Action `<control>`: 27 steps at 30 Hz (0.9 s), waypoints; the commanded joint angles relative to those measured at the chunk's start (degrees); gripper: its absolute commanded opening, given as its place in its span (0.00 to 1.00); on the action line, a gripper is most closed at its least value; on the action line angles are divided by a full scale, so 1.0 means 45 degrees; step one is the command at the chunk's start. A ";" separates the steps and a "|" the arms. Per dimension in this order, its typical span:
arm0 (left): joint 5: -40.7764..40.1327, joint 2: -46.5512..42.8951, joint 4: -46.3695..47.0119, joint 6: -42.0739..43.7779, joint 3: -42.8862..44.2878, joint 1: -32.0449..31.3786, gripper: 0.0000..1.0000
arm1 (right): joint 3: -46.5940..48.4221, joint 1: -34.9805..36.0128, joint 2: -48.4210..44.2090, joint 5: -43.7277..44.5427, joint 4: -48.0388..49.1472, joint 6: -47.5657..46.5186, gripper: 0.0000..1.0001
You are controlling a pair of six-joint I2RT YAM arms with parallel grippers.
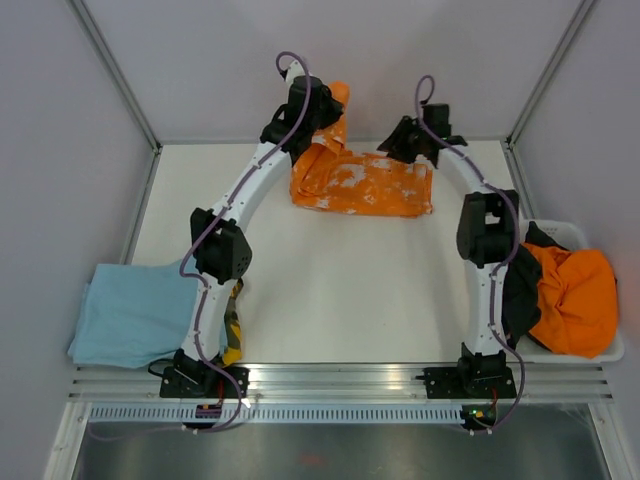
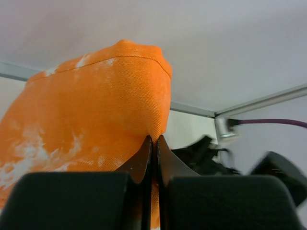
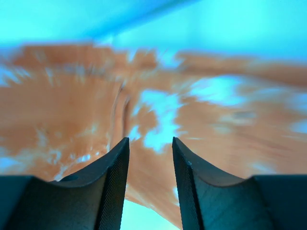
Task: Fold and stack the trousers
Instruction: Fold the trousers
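The trousers [image 1: 365, 185], bright orange with white blotches, lie partly folded at the far middle of the table. One end is lifted off the table at the back left, and my left gripper [image 1: 318, 122] is shut on it. In the left wrist view the fabric [image 2: 86, 105] rises above the shut gripper [image 2: 153, 140], pinched between its tips. My right gripper [image 1: 405, 148] hovers at the trousers' right end. In the right wrist view it [image 3: 150, 141] stands open just above the blurred fabric [image 3: 216, 120], with nothing pinched.
A folded light blue cloth [image 1: 130, 315] lies at the near left, with a small camouflage-patterned piece [image 1: 233, 325] beside the left arm. A white bin [image 1: 600, 355] at the right edge holds a plain orange garment [image 1: 575, 300] and a black one [image 1: 520, 290].
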 commanded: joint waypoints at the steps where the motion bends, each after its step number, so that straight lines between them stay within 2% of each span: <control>1: -0.0856 0.0710 0.3145 -0.0966 0.0681 -0.0732 0.02 | -0.0409 -0.1770 -0.2747 0.1348 -0.1762 -0.1249 0.48; 5: -0.1852 0.1357 0.4767 -0.0832 0.0681 -0.1862 0.02 | -0.1561 -0.3584 -0.3746 0.1687 -0.2761 -0.1623 0.50; 8: -0.2498 0.2018 0.5552 -0.0752 0.0700 -0.2585 0.02 | -0.2499 -0.4232 -0.4469 0.1666 -0.2684 -0.1758 0.50; 23: -0.2049 0.3915 0.5710 -0.2157 0.0662 -0.4092 0.02 | -0.3536 -0.5054 -0.4861 0.0867 -0.2626 -0.2267 0.50; 27: -0.2284 0.4754 0.5983 -0.2353 0.1458 -0.4327 0.02 | -0.3556 -0.5133 -0.4861 0.0592 -0.2509 -0.2247 0.49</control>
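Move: The left hand holds the raised end of the trousers; the right end of the lying part, over which it is being folded, is some 27 cm to its right, about 2 cm back and 29 cm below. The lying part's left bend is roughly 12 cm left, 2 cm back and 29 cm below. The open, empty right hand hovers about 14 cm right of the left hand, level ahead, 20 cm lower; from it the right end is 15 cm right, 3 cm back, 10 cm below. Keeping its fingers shut on the trousers' raised end, the left hand sweeps it some 20 cm to the right over the lying part, level at first, then sinking about 13 cm and drawing back a little, slowing above the right end. The right hand, open and empty, darts about 24 cm right, out of its way and past that end, rising some 10 cm before settling halfway back down, easing back slightly as it turns about 20 degrees clockwise. ##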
